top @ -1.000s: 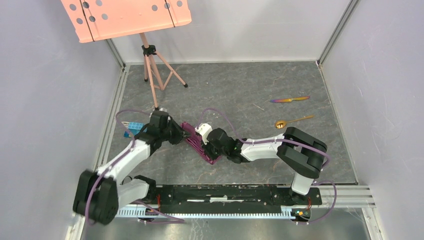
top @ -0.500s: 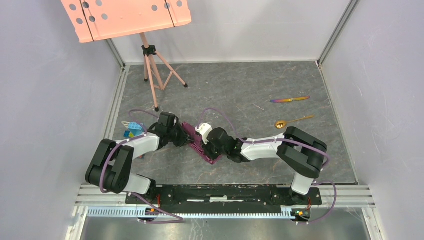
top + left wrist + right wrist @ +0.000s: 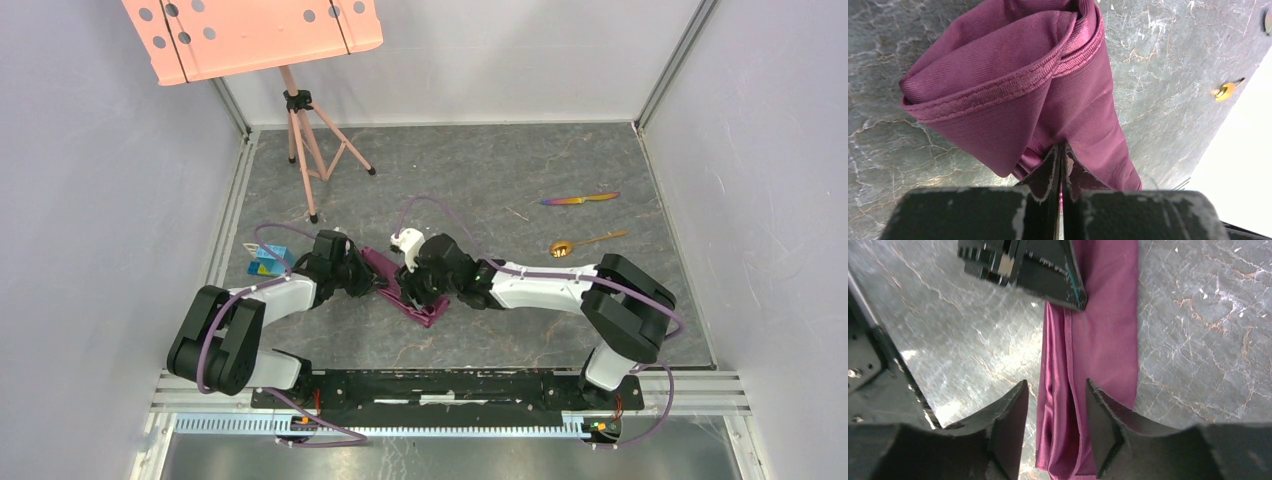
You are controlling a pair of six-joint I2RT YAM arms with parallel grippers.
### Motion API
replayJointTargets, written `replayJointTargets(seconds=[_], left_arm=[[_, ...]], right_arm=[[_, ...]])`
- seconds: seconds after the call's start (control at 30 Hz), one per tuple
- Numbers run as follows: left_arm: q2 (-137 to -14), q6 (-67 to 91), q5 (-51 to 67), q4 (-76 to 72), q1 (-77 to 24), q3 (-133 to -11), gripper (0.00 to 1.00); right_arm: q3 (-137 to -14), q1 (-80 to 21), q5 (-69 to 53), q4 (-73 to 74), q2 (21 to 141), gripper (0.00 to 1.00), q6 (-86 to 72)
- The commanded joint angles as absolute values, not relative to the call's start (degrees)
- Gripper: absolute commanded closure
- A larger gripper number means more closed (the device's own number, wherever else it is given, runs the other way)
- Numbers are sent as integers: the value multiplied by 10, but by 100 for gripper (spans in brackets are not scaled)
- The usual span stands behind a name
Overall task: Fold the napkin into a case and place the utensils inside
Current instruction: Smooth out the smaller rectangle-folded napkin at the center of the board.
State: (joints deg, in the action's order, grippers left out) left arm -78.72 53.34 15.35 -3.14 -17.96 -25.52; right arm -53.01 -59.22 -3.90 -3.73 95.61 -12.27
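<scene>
The plum-purple napkin (image 3: 405, 295) lies folded into a narrow oblong strip on the grey marbled floor between my two arms. In the left wrist view its far end (image 3: 1013, 80) bulges into a loose rolled fold. My left gripper (image 3: 1062, 147) is shut on the napkin's near edge, and a sliver of cloth shows between the pads. My right gripper (image 3: 1055, 387) stands open, its fingers straddling the hemmed edge of the napkin (image 3: 1103, 330) without pinching it. The gold spoon (image 3: 585, 243) and the iridescent knife (image 3: 580, 199) lie apart at the far right.
A pink music stand on a tripod (image 3: 310, 150) stands at the back left. A small blue-and-yellow block (image 3: 266, 260) sits by my left arm. Pale walls and metal rails close in the floor on all sides.
My right gripper has opened and let go of the napkin, lifting slightly. My left gripper has closed on the napkin's edge, and the left arm's elbow has swung down and inward.
</scene>
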Motion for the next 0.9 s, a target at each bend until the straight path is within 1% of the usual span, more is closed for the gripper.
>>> replayJointTargets(seconds=[0.0, 0.07, 0.13, 0.3, 0.37, 0.47, 0.6, 0.77, 0.87], left_arm=[[-802, 475, 99, 11, -172, -227, 97], [-803, 472, 100, 9, -171, -223, 97], [-807, 468, 100, 7, -168, -221, 97], [-821, 466, 112, 2, -166, -220, 98], [-821, 468, 116, 3, -166, -221, 98], [-810, 469, 121, 4, -166, -224, 98], [-800, 451, 124, 23, -166, -241, 97], [-787, 437, 113, 43, -166, -251, 97], [-760, 433, 105, 54, -166, -247, 96]], right_arm=[[-547, -567, -124, -86, 966, 53, -171], [-522, -559, -150, -130, 976, 61, -196], [-482, -556, -165, -175, 981, 67, -210], [-420, -554, -156, -208, 1007, 74, -206], [-410, -554, -150, -200, 1011, 76, -195], [-412, -553, -143, -184, 984, 76, -184], [-465, -554, -145, -150, 958, 75, -167], [-553, -553, -159, -134, 1006, 73, -161], [-562, -554, -170, -162, 1037, 72, -185]])
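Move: The folded napkin lies slantwise, from far left to near right. Its middle is about 2 cm ahead of and 3 cm to the left of the right hand, which hovers some 5 cm above it. From the left hand, whose shut fingertips already rest on the napkin, that middle is roughly 5 cm to the right and 1 cm back. The toy blocks stand about 22 cm to the left hand's left and 5 cm farther out. The spoon lies some 35 cm to the right hand's right and 12 cm farther out. The napkin stays under the left hand's shut fingertips, which hold still on its near-left side, while the right hand makes a quick pat. From barely higher, the right hand drops about 5 cm to napkin level, easing back and right as its fingers half close, pauses, then rises about 5 cm and swings forward and left towards the left fingertips, wrist turned some 10 degrees. ##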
